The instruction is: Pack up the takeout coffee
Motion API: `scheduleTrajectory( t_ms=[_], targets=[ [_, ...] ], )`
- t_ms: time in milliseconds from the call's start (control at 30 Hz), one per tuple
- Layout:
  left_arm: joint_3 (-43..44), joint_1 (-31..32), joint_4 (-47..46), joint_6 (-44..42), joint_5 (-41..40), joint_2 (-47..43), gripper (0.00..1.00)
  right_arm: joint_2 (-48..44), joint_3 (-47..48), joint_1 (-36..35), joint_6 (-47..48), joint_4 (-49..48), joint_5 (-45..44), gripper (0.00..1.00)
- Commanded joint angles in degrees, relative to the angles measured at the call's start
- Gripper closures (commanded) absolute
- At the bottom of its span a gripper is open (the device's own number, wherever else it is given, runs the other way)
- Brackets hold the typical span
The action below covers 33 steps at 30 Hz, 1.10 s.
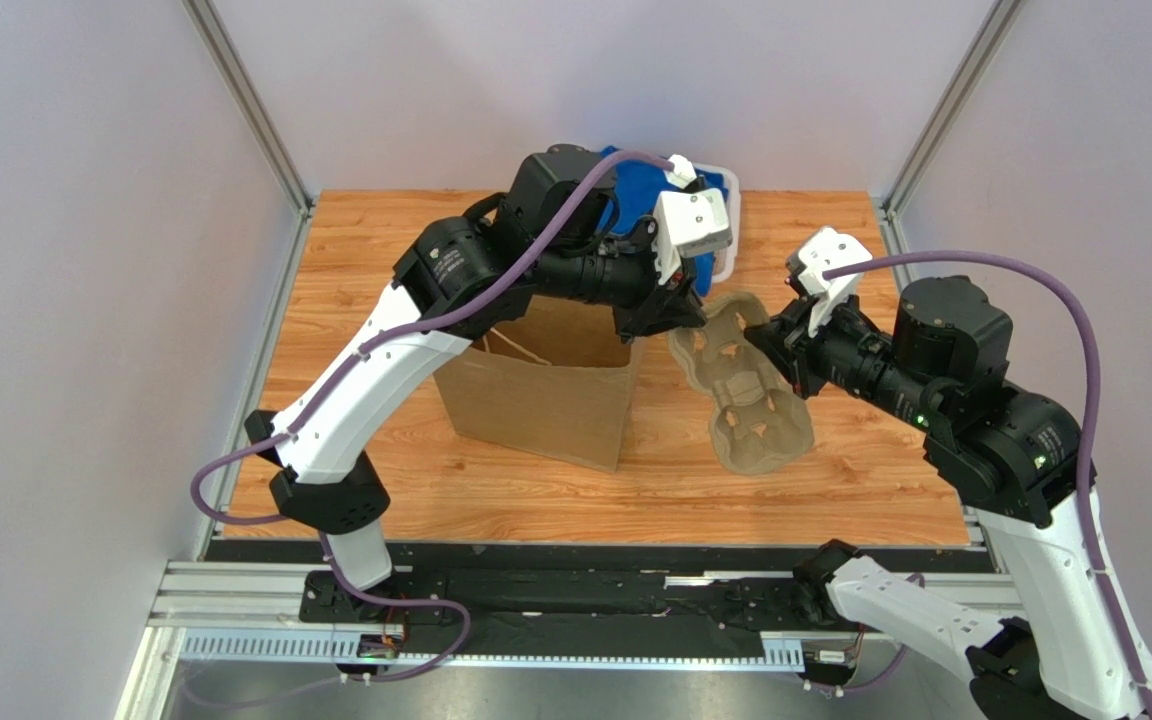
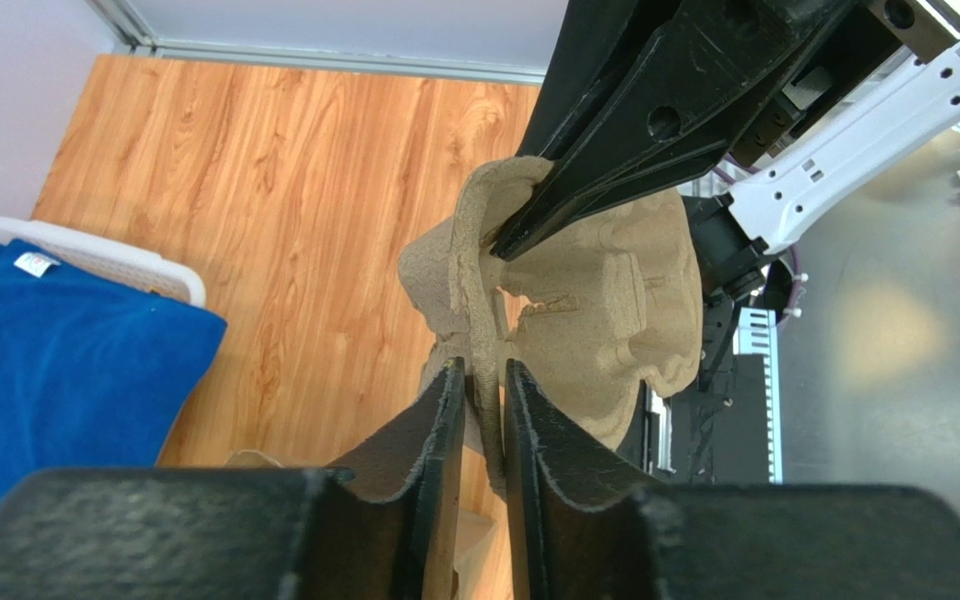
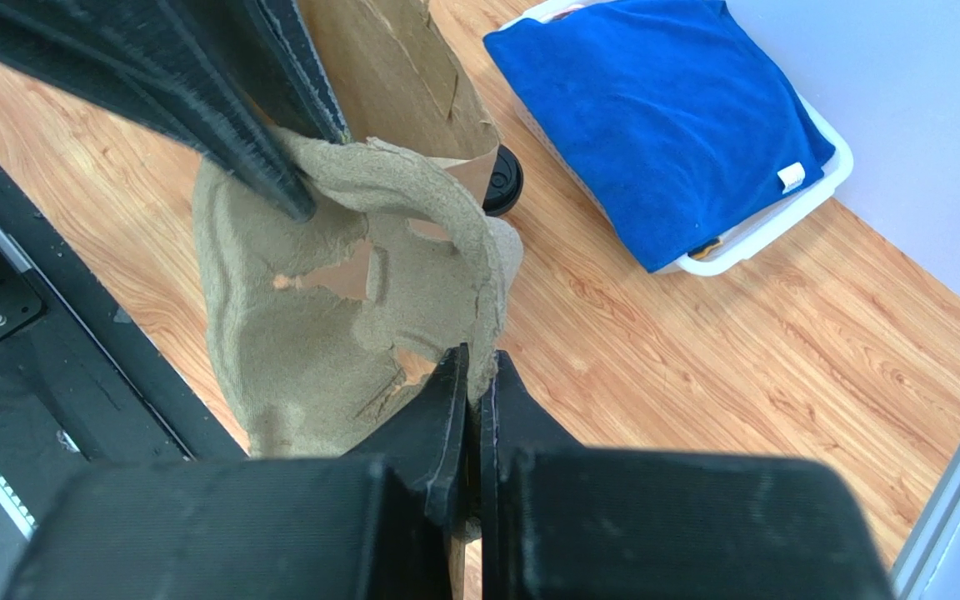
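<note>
The grey pulp cup carrier (image 1: 740, 383) hangs tilted just right of the tall brown paper bag (image 1: 545, 398), held at one end. My left gripper (image 1: 672, 323) pinches its far rim, the thin edge caught between both pads (image 2: 485, 369). My right gripper (image 1: 775, 333) is shut on the rim at the same end. The carrier (image 2: 598, 300) fills the middle of both wrist views (image 3: 310, 325). The takeout coffee is not plainly in view. A small round black thing (image 3: 501, 181) peeks out beside the bag's corner, and I cannot tell what it is.
The paper bag (image 3: 385, 63) stands open-topped at the table's middle, under the left arm. A white bin (image 1: 728, 203) holding a blue cloth (image 3: 667, 119) sits at the back edge. Bare wooden table lies right of the carrier and in front of it.
</note>
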<state>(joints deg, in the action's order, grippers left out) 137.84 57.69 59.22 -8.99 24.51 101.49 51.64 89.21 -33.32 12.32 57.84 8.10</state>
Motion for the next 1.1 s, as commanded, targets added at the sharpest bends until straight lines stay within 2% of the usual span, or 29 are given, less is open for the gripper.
scheduleTrajectory(
  t_ms=[0,233,400,500,533,567,633,667,767,867,933,1067],
  targets=[
    [0.06,0.40,0.37,0.56,-1.04,-0.24,0.80,-0.66,0.53,-0.34,0.25,-2.65,-1.86,1.00],
    [-0.73,0.40,0.46,1.70,-3.33,-1.12,0.69,-1.01,-0.17,-0.34,-0.71,-3.79,-4.67,1.00],
    [-2.49,0.40,-0.16,2.49,-3.16,-2.09,0.74,-1.01,-0.18,-0.25,-1.24,-4.41,-3.88,1.00],
    [-3.45,0.40,-1.21,3.45,-3.59,-2.70,0.84,-1.10,-0.44,-0.34,-1.50,-4.49,-2.65,1.00],
    [-3.80,0.40,-1.65,3.81,-4.12,-2.96,0.95,-1.19,-0.44,-0.25,-1.59,-4.58,-2.39,0.98],
    [-4.42,0.32,-2.61,3.98,-4.30,-3.66,0.99,-1.27,-0.27,-0.34,-1.77,-4.50,-2.12,0.85],
    [-4.69,0.23,-3.41,4.86,-5.69,-4.37,1.00,-1.54,-0.09,-0.25,-2.29,-4.58,-1.94,0.68],
    [-4.86,-0.29,-3.93,5.30,-5.96,-5.07,1.00,-1.54,0.52,-0.34,-3.34,-4.67,-2.21,0.53],
    [-4.77,-3.53,-5.16,7.93,-6.58,-6.56,1.00,-1.10,3.58,0.62,-5.89,-5.63,-4.84,0.37],
    [-4.95,-7.75,-6.91,10.21,-6.32,-8.75,1.00,-1.36,6.50,1.94,-8.71,-9.13,-10.79,0.29],
    [-6.26,-10.13,-9.37,12.33,-3.09,-10.52,1.00,-1.97,8.26,2.82,-10.73,-11.69,-16.34,0.28],
    [-10.39,-14.09,-15.17,12.60,-1.31,-16.22,1.00,-1.20,11.33,5.28,-13.36,-15.74,-19.78,0.28]
  ],
)
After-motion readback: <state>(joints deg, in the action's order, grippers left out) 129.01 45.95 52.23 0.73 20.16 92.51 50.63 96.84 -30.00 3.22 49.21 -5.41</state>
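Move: Just ahead of the left fingers, and already between them, is the rim of the coffee carrier. The carrier's middle lies about 5 cm right, 5 cm back and 3 cm below the left hand; from the right hand, which still pinches it, some 2 cm left and 5 cm back, slightly lower. The open paper bag stands about 16 cm left of the left hand, 9 cm farther out, its middle 28 cm lower; the lidded cup about 10 cm left and 23 cm farther out, 38 cm down. Easing about a centimetre forward and down, the left hand shuts its fingers on the carrier's rim while the right hand keeps its pinch. Then the right fingers open wide and that hand rises about 9 cm, drawing off to the right and tipping upward, while the left carries the carrier some 10 cm forward, left and slightly up towards the bag, turning counter-clockwise about 20 degrees. ##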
